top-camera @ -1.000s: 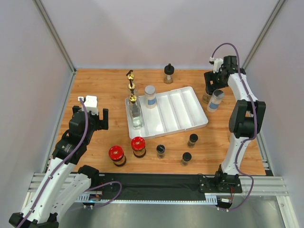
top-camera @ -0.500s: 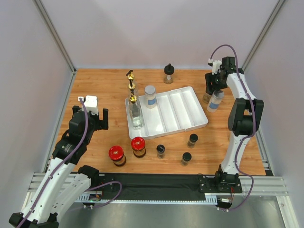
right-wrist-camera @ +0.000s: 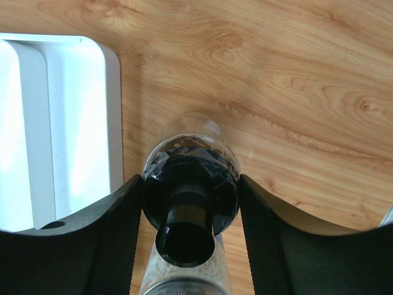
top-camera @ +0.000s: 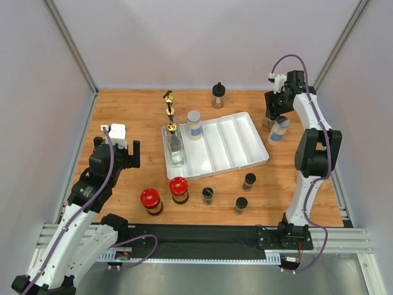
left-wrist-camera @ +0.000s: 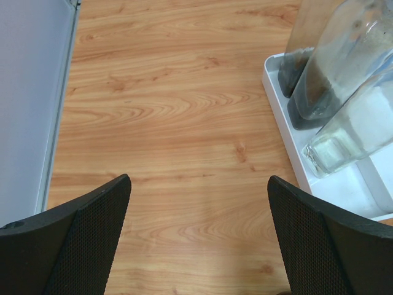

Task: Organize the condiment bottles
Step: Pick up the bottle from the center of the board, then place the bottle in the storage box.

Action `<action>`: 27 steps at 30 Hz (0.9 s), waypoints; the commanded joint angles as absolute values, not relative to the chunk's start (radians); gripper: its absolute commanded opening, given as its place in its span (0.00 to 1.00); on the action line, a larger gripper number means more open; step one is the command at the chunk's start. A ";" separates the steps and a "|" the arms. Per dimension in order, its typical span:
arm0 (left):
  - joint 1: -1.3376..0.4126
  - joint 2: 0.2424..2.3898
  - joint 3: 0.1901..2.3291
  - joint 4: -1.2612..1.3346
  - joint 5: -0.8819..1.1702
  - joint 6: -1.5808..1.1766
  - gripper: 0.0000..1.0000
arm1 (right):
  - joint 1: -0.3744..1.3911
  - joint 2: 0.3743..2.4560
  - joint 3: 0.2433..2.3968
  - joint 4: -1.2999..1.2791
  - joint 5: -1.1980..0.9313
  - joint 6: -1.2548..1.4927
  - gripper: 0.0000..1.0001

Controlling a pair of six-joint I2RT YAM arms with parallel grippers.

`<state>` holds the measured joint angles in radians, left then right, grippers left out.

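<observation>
My right gripper [top-camera: 270, 117] [right-wrist-camera: 190, 206] hangs right of the white tray [top-camera: 245, 161], shut on the black cap of a clear spice jar [right-wrist-camera: 190, 184]; both fingers [right-wrist-camera: 116, 233] press the cap's sides. A silver-lidded jar with a blue band [top-camera: 278, 130] leans just beside it. In the tray's left slot stand gold-spouted bottles [top-camera: 174, 146], and in the next slot a blue-banded jar [top-camera: 194, 125]. Two red-lidded jars [top-camera: 150, 200] [top-camera: 178, 188] and three small black-capped jars [top-camera: 208, 195] [top-camera: 241, 204] [top-camera: 249, 180] stand in front. My left gripper [top-camera: 130, 153] [left-wrist-camera: 199, 239] is open over bare wood.
Another black-capped jar [top-camera: 217, 95] stands near the back wall. The tray's corner with glass bottles [left-wrist-camera: 331, 86] shows at the right of the left wrist view. Grey walls enclose the table on three sides.
The right gripper's jaws have closed in onto the black-capped jar, and that arm has shifted slightly toward the back. The left arm has not moved.
</observation>
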<state>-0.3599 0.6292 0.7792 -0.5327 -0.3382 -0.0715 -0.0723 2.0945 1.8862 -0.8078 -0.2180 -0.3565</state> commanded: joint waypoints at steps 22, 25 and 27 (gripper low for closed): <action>-0.364 0.615 0.781 -0.503 -0.333 -0.058 1.00 | 0.224 1.937 1.996 -0.778 -0.222 -0.354 0.06; -0.364 0.612 0.782 -0.503 -0.334 -0.058 1.00 | 0.267 1.965 2.013 -0.791 -0.239 -0.350 0.06; -0.364 0.612 0.781 -0.503 -0.334 -0.058 1.00 | 0.288 1.983 2.016 -0.793 -0.241 -0.347 0.06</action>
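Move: The black-capped bottle is already in the right fingers by its cap. The far end of the tray's empty right-hand slots lies about 19 cm left, level fore-and-aft and 10 cm below. The tray's white jar is some 36 cm left, 4 cm back; the black shaker, 25 cm left, 12 cm ahead; the right white jar, 4 cm right, 7 cm back. For the left hand, that tray end is roughly 48 cm right, 25 cm ahead. The black-capped bottle, still pinched by its cap in the right hand, first rises about 8 cm, then swings left some 17 cm towards the tray, staying high and easing slightly back. The hand turns counter-clockwise by around 20 degrees and tips its fingers a little outward and up as it goes, keeping its grip. ##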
